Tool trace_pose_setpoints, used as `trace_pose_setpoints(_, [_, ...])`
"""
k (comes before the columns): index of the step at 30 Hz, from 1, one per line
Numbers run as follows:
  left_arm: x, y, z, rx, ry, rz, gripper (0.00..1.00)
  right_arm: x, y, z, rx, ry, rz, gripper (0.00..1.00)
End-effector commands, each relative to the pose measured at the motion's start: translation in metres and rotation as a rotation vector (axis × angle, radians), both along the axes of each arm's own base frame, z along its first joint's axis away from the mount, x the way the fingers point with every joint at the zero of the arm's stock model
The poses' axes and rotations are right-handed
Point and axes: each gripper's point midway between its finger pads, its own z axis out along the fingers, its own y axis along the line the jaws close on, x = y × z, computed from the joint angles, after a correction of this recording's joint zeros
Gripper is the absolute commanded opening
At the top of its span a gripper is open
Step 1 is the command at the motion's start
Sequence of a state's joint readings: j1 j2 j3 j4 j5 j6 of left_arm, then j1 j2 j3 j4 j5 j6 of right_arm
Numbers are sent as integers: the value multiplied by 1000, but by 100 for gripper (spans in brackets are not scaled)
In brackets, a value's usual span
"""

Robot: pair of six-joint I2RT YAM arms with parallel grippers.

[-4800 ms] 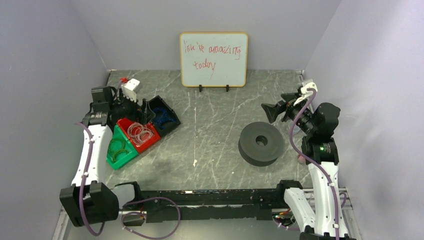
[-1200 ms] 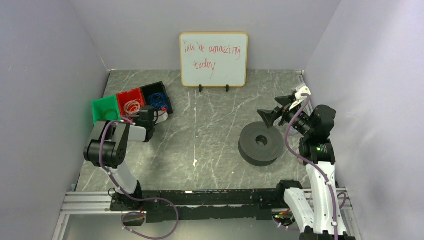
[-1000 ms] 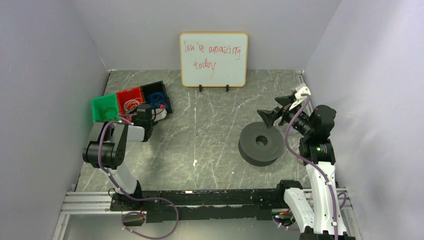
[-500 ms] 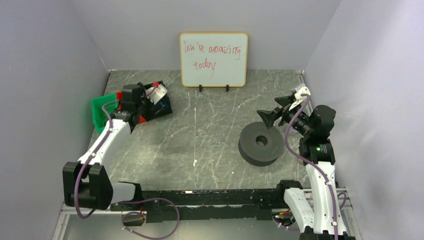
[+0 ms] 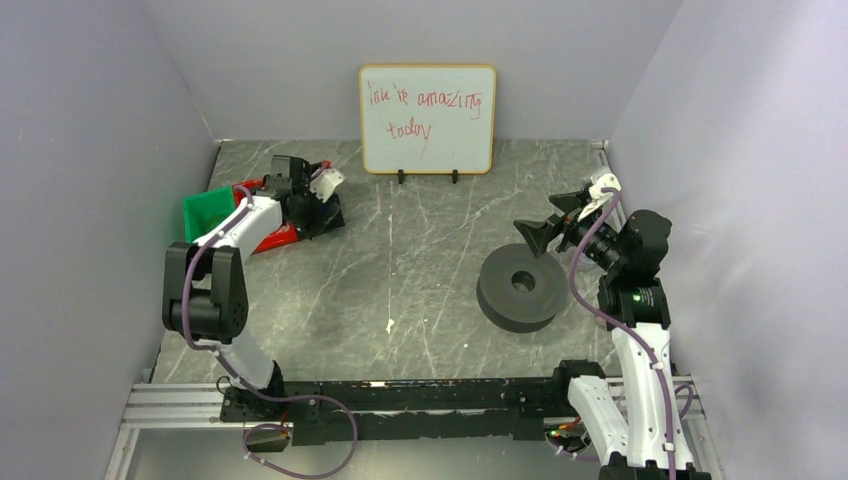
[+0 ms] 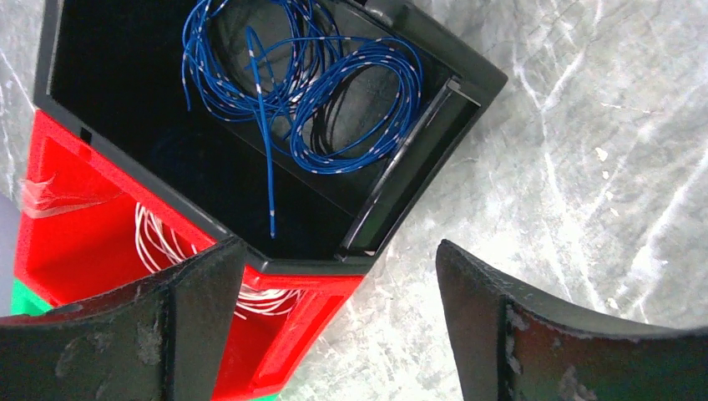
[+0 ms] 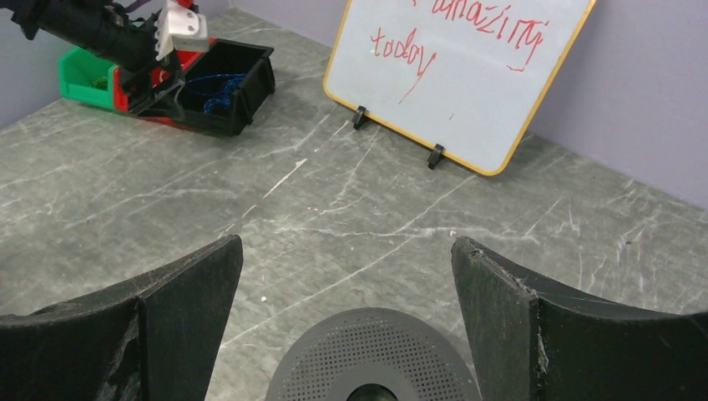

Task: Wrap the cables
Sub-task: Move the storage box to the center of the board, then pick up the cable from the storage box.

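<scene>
Thin blue cables (image 6: 300,92) lie in loose loops inside a black bin (image 6: 416,171). In the red bin (image 6: 75,225) beside it are thin white cables (image 6: 159,242). My left gripper (image 6: 338,251) hovers open just above the black bin's near corner with nothing between its fingers; from above it (image 5: 315,205) covers that bin. My right gripper (image 7: 346,246) stands open and empty over the far edge of a grey perforated disc (image 7: 371,355), at the table's right (image 5: 540,215). The blue cables (image 7: 219,88) also show far off in the right wrist view.
A green bin (image 5: 203,212) adjoins the red bin (image 5: 272,238) at the back left, close to the left wall. A whiteboard (image 5: 427,118) with red writing stands against the back wall. The grey disc (image 5: 522,287) lies right of centre. A small white speck (image 5: 389,325) lies mid-table.
The left arm has unfolded and reached back over the bins, so its gripper now hangs above the black bin, with jaws slightly narrower than a second ago. The right arm has not moved.
</scene>
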State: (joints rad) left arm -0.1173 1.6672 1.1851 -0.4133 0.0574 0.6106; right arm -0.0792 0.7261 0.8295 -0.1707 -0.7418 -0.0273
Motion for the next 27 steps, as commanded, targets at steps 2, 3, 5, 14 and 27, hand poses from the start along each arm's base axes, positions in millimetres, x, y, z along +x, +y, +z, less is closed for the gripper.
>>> trace_pose_setpoints(2, [25, 5, 5, 21, -66, 46, 84, 1, 0, 10, -18, -57, 14, 99])
trace_pose_setpoints(3, [27, 6, 2, 27, -66, 45, 83, 1, 1, 10, -18, -55, 15, 99])
trace_pose_setpoints(5, [32, 6, 0, 31, -74, 40, 79, 2, 1, 9, -17, -53, 14, 99])
trace_pose_setpoints(14, [42, 4, -1, 27, -98, 40, 71, 3, 1, 8, -18, -50, 15, 99])
trace_pose_setpoints(27, [60, 9, 27, 36, -190, 101, 3, 3, 1, 6, -18, -46, 22, 99])
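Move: The storage box's wall between its red and black trays, at the near end, lies about 4 cm ahead of my left hand, 1 cm left and 3 cm below. The black tray's middle is 8 cm ahead, 1 cm left; the red tray's 4 cm ahead, 9 cm left, both some 5 cm down. The green tray sits level with the hand, 18 cm left. From my right hand that wall end lies roughly 15 cm ahead, 42 cm left and 25 cm lower. I ease my left hand forward about 4 cm and sink some 3 cm, drifting slightly left, to bring the open fingers in over the black tray's near corner. Slowly at first, then quickly at the last, I shut them almost fully, pinching the thin wall between the red and black trays; the loose blue cable end lies at the fingertips. The wrist hardly turns. ##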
